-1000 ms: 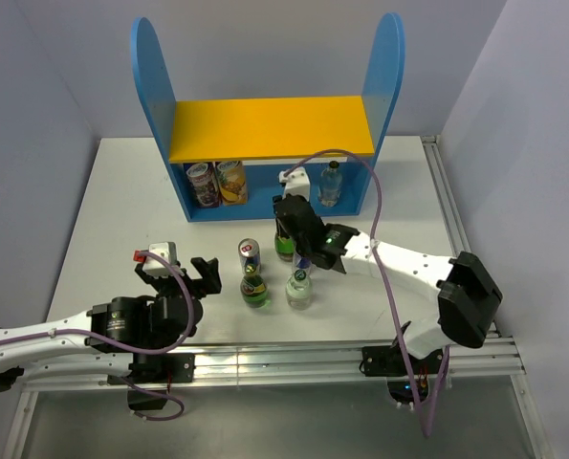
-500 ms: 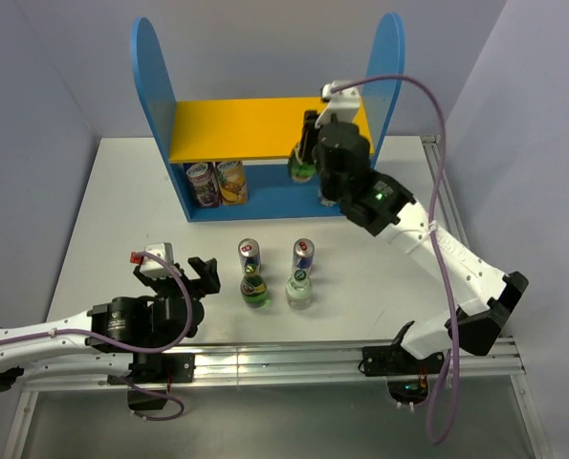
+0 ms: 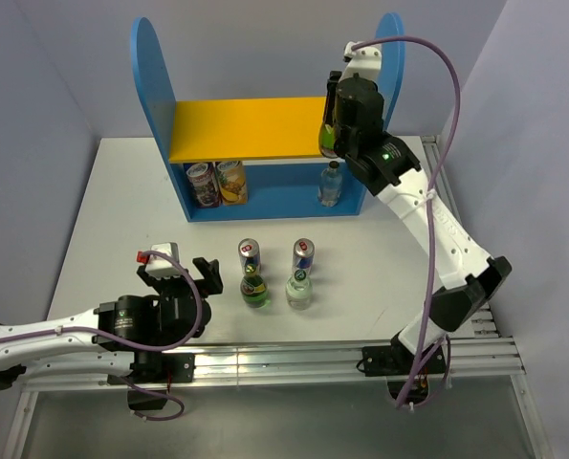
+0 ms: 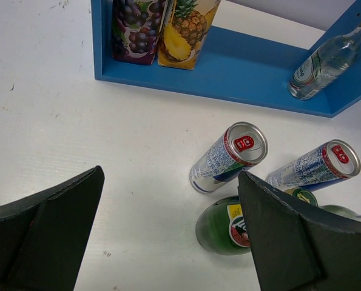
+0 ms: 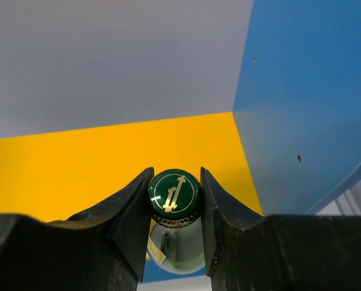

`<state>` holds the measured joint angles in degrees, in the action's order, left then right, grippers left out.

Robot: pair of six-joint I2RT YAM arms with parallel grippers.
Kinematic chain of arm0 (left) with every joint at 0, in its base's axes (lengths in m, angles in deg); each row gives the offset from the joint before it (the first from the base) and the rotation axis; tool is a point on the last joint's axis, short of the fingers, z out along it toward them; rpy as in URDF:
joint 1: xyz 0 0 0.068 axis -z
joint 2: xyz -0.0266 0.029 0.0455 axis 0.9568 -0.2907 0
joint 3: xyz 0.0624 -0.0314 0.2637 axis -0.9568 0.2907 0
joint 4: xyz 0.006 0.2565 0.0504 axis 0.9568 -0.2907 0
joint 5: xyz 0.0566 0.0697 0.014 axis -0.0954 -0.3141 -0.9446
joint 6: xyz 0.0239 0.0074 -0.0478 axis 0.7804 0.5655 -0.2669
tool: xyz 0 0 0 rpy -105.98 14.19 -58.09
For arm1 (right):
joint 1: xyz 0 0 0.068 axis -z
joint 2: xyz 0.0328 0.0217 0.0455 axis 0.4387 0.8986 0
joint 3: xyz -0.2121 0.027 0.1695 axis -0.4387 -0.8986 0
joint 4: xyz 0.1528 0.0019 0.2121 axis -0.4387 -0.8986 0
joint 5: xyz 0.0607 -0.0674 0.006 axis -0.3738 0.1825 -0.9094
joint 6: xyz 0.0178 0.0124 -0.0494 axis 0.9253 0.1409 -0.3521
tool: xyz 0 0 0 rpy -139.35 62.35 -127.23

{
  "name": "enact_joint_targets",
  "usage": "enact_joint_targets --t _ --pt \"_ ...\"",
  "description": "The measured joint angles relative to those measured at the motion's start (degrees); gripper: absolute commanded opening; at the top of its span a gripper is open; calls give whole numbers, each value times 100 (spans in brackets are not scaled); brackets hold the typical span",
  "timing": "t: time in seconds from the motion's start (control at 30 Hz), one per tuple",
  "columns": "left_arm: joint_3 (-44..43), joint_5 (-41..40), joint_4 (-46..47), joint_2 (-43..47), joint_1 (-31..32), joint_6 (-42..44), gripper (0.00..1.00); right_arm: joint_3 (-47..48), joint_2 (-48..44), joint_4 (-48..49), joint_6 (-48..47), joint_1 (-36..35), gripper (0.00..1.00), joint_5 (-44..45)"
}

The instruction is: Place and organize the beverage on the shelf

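Observation:
The shelf [image 3: 265,129] stands at the back of the table, with blue round-topped sides and a yellow upper board [image 5: 77,170]. My right gripper [image 3: 333,129] is shut on the capped neck of a green glass bottle [image 5: 175,191], which hangs upright over the right end of the yellow board beside the right blue panel [image 5: 307,103]. The left gripper [image 3: 184,273] rests low near the front left, open and holding nothing [image 4: 171,176]. On the lower level stand a grape drink [image 3: 201,184], a pineapple drink [image 3: 231,181] and a clear bottle [image 3: 331,184].
On the table in front of the shelf stand two slim cans [image 3: 249,252] [image 3: 303,253], a green bottle [image 3: 255,290] and a clear bottle [image 3: 299,289]. The left wrist view shows the cans [image 4: 229,156] and the green bottle [image 4: 219,225] just ahead of the right finger.
The right arm has carried the green bottle from the table in front of the shelf up to the right end of the yellow board. The left arm has stayed still.

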<state>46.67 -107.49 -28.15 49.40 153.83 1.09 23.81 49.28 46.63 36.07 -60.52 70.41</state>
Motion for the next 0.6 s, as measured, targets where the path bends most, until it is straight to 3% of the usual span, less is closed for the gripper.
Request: enact_joint_targets --t 0.6 --pt "0 4 87 149 0 59 99 981 1019 136 -4 798 0 -162"
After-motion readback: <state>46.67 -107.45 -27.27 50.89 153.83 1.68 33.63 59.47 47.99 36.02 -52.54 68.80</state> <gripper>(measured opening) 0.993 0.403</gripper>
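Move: The right hand already holds the green bottle upright by its neck at the front edge of the upper yellow shelf; the spot for it near the shelf's right end is about 8 cm ahead, 4 cm right and 15 cm below. The blue side panel by that spot stands some 11 cm right and 8 cm ahead of this hand; the clear bottle below is about 4 cm ahead, 3 cm right and 37 cm down. From the left hand the spot is roughly 32 cm ahead, 33 cm right and 8 cm higher. Keeping its pinch on the green bottle's neck and the bottle upright, the right hand carries it level, forward over the yellow upper shelf by about 6 cm and some 3 cm to the right, towards the corner by the blue side panel. It starts briskly and slows towards the end without sinking, the wrist turning only about 5 degrees clockwise, and the fingers don't open. ##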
